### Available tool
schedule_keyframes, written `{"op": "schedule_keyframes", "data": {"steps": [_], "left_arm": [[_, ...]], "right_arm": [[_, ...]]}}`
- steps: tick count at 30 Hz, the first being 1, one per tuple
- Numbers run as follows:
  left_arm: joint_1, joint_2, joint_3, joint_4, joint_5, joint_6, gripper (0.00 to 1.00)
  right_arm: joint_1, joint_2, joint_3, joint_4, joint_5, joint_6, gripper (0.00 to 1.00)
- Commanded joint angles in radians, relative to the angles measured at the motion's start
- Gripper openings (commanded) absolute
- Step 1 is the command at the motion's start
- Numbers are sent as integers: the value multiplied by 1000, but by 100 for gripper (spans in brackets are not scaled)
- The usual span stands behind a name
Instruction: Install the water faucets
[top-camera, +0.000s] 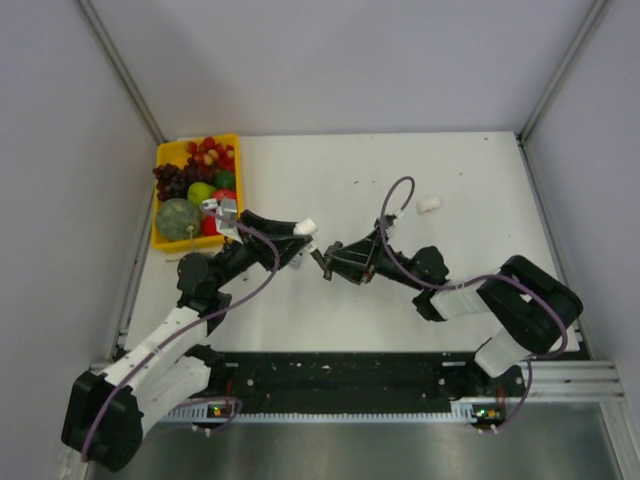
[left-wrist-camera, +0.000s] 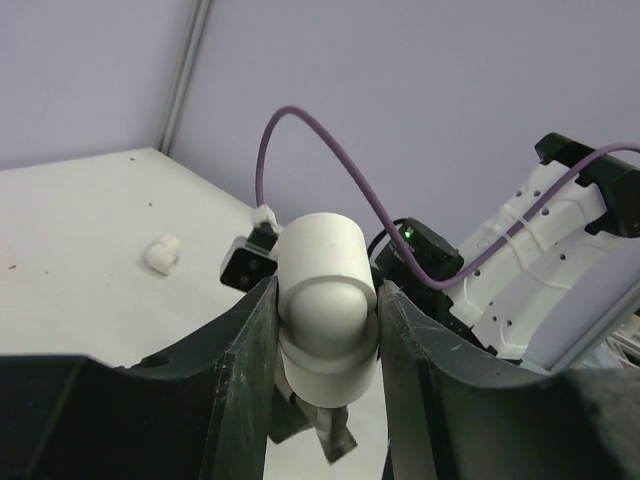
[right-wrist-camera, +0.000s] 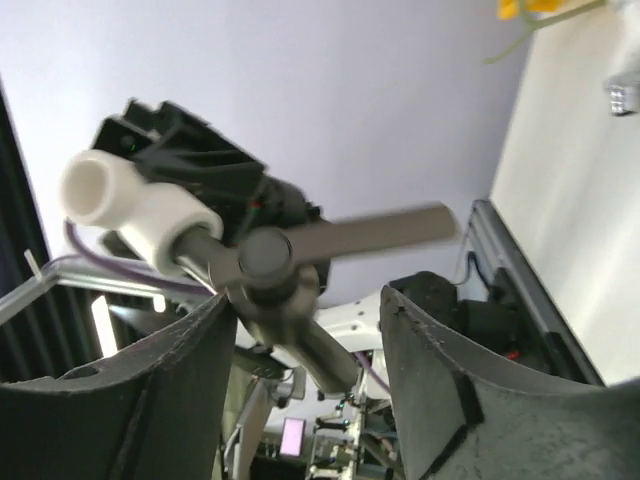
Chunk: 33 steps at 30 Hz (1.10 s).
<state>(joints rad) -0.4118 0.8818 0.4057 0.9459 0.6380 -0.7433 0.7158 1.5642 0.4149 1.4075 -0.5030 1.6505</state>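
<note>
My left gripper (left-wrist-camera: 327, 295) is shut on a white plastic elbow fitting (left-wrist-camera: 320, 250), held above the table's middle (top-camera: 306, 228). A dark grey metal water faucet (right-wrist-camera: 275, 270) with a flat lever handle (right-wrist-camera: 380, 232) sticks out of that fitting (right-wrist-camera: 120, 200); its end shows below the fitting (left-wrist-camera: 337, 437). My right gripper (right-wrist-camera: 307, 300) stands open around the faucet body, with the left finger at it and a gap on the right side. From above, the right gripper (top-camera: 325, 262) meets the left gripper (top-camera: 300, 238) tip to tip.
A loose white fitting (top-camera: 429, 205) lies on the table at the back right, also seen from the left wrist (left-wrist-camera: 162, 253). A yellow tray (top-camera: 170, 244) of toy fruit stands at the back left, beside the left arm. Purple cables loop over both wrists.
</note>
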Motion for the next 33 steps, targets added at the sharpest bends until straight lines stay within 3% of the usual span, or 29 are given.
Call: {"op": "schedule_keyframes", "data": {"steps": [1,5,10,14,18,27,33], "left_arm": [[-5,-38,30,91,-130,25,0],[-4,-44,56,-5,-231,13,0],[-4,-43,102,-174,-331,-24,0],[-4,-38,153,-355,-431,-85,0],[-4,-14,183,-487,-489,-175,0],[-4,68,258,-694,-514,-324,0],[-4,72,275,-750,-531,-340,0]], "right_arm": [[-12,-42,-54,271,80,-9,64],[-21,-131,-88,141,99,-98,82],[-29,-349,-73,-219,129,-337,95],[-12,-541,31,-704,229,-701,99],[88,-639,125,-971,433,-1113,99],[391,-561,182,-980,737,-1751,99],[536,-442,190,-854,969,-1997,99]]}}
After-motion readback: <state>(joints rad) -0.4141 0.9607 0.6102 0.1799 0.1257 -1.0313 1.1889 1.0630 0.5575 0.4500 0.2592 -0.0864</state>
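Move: In my left hand is the white pipe fitting; the dark faucet joined to it has its middle about 7 cm below that hand, 3 to the right and 2 back. From my right hand this faucet is only some 2 cm to the left, 1 cm higher and level fore and aft, and the fitting sits about 2 ahead, 5 left and 8 up. The chrome faucet lies on the table 13 cm ahead of my right hand, 9 left and 18 down. I spread my already loosening right fingers wide and draw them off the dark faucet, dipping, backing some 4 cm to the right and rising, then swinging down and left again almost to where they began, rolled a quarter turn counter-clockwise seen from behind the hand. My left hand keeps its grip on the fitting and carries it 9 cm forward and somewhat left, then sinks 8 cm as well, tipping its fingers down roughly 45 degrees and turning counter-clockwise. ##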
